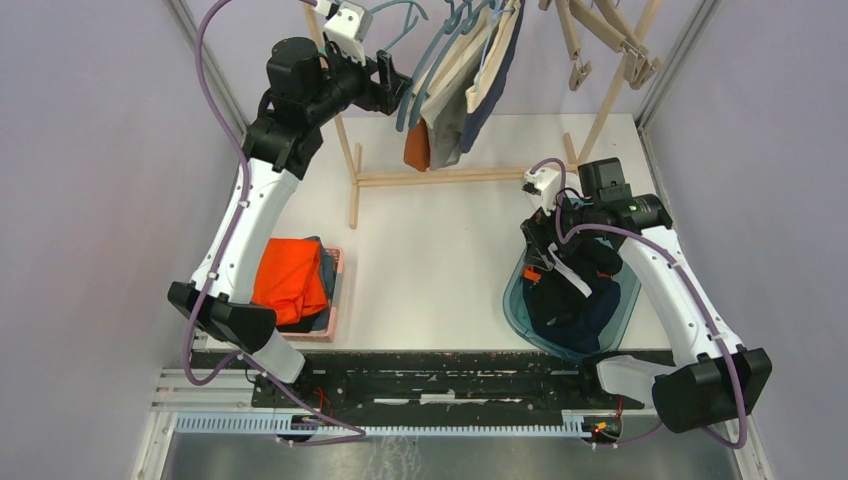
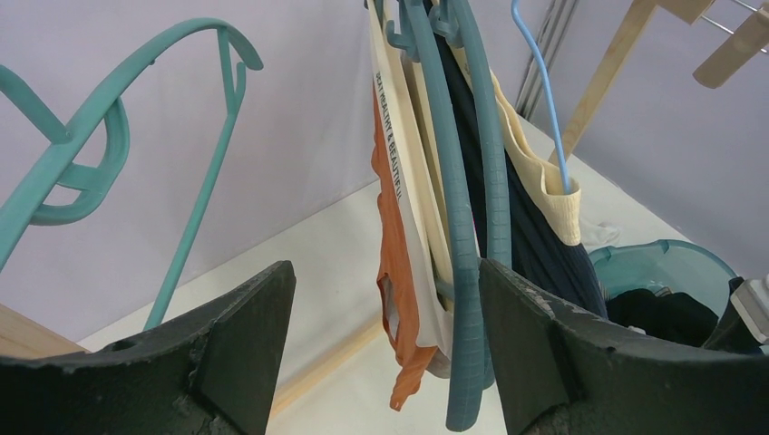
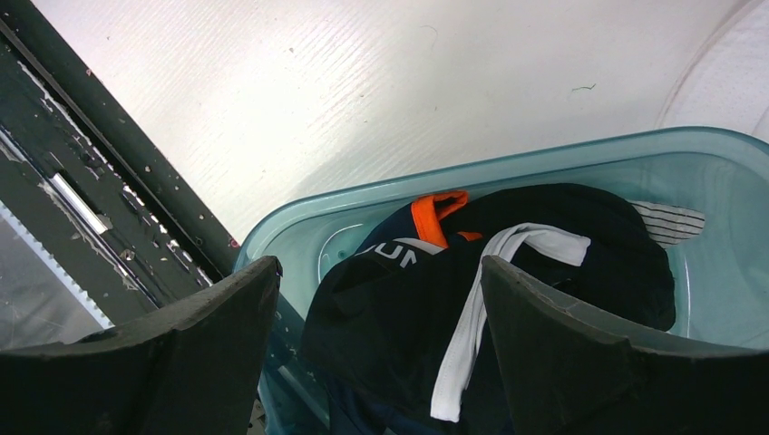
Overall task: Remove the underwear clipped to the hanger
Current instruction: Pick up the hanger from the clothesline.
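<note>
Several pieces of underwear hang bunched on teal hangers from the wooden rack: an orange one, a cream one and a navy one. My left gripper is raised just left of them and open. In the left wrist view the left gripper frames the orange and cream cloth, and a teal hanger's lower end sits close to the right finger. My right gripper hovers open over dark underwear that lies in a teal basin.
A pink tray with a folded bright-orange cloth sits by the left arm. The rack's wooden base bar crosses the table behind. Wooden clip hangers hang at top right. An empty teal hanger hangs just behind the left gripper.
</note>
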Motion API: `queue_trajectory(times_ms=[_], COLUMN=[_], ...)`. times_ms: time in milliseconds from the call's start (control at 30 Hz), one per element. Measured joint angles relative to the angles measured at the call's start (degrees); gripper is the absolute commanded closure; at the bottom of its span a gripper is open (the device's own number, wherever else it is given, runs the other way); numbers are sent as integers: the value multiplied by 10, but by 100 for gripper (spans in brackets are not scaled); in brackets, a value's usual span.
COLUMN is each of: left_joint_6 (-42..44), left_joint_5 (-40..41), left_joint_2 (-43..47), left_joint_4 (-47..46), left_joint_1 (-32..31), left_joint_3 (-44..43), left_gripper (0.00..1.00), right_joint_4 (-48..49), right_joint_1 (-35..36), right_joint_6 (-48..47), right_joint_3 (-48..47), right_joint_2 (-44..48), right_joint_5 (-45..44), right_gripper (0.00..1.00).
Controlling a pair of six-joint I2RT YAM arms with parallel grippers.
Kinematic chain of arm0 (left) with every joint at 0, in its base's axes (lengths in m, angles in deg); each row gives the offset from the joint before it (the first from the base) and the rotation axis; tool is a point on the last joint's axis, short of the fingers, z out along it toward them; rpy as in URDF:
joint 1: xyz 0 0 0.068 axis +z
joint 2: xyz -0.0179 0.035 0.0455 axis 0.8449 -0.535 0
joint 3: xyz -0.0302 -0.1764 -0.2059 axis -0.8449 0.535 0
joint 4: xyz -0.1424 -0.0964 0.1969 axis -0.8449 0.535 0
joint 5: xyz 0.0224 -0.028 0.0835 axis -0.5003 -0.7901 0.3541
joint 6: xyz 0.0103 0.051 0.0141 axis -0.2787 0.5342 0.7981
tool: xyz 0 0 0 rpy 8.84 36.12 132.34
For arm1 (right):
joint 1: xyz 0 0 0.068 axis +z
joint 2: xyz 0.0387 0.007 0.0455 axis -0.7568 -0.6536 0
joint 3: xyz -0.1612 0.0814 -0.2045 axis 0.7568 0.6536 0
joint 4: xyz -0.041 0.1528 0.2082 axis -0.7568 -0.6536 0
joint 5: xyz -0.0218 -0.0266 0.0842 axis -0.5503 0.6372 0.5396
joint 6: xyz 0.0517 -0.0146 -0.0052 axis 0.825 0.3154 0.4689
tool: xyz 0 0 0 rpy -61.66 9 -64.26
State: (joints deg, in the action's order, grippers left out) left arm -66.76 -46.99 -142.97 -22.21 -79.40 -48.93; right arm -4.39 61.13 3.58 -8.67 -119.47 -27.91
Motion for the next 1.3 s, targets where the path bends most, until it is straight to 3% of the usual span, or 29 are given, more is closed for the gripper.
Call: queue_trajectory(times_ms=[267, 1067, 1300], left_joint_6=[0, 9, 12], left_joint_5=[0, 76, 82], left_joint_2=[-4, -57, -73], left_joint_4=[0, 3, 5], left_joint_1=[-7, -55, -61], left_joint_3=[0, -30, -59], left_gripper=[20, 46, 47], right_joint_4=[0, -2, -3], right_joint_1=[0, 0, 0], right_joint_6=[0, -4, -4], right_joint_3=[0, 0, 0], right_joint_2=[-8, -21, -23], right_joint_5=[0, 0, 0], right_gripper=[10, 9, 9])
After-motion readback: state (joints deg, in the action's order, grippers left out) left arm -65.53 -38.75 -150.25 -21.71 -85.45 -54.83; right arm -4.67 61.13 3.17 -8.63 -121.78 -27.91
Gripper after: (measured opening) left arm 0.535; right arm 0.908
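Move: The near arm of the first loaded teal hanger lies about 3 cm ahead of the left hand and 5 cm to its right, roughly level. A second teal hanger is some 3 cm right of that one; the orange underwear hangs about 10 cm below the hand, 4 cm ahead, 6 cm right. An empty hanger is 5 cm ahead, 8 cm left, slightly higher. From the right hand, the first hanger lies roughly 21 cm ahead, 23 cm left, 26 cm up. The left hand edges about 4 cm right and 2 forward, bringing the first hanger's arm between its narrowing fingers. ##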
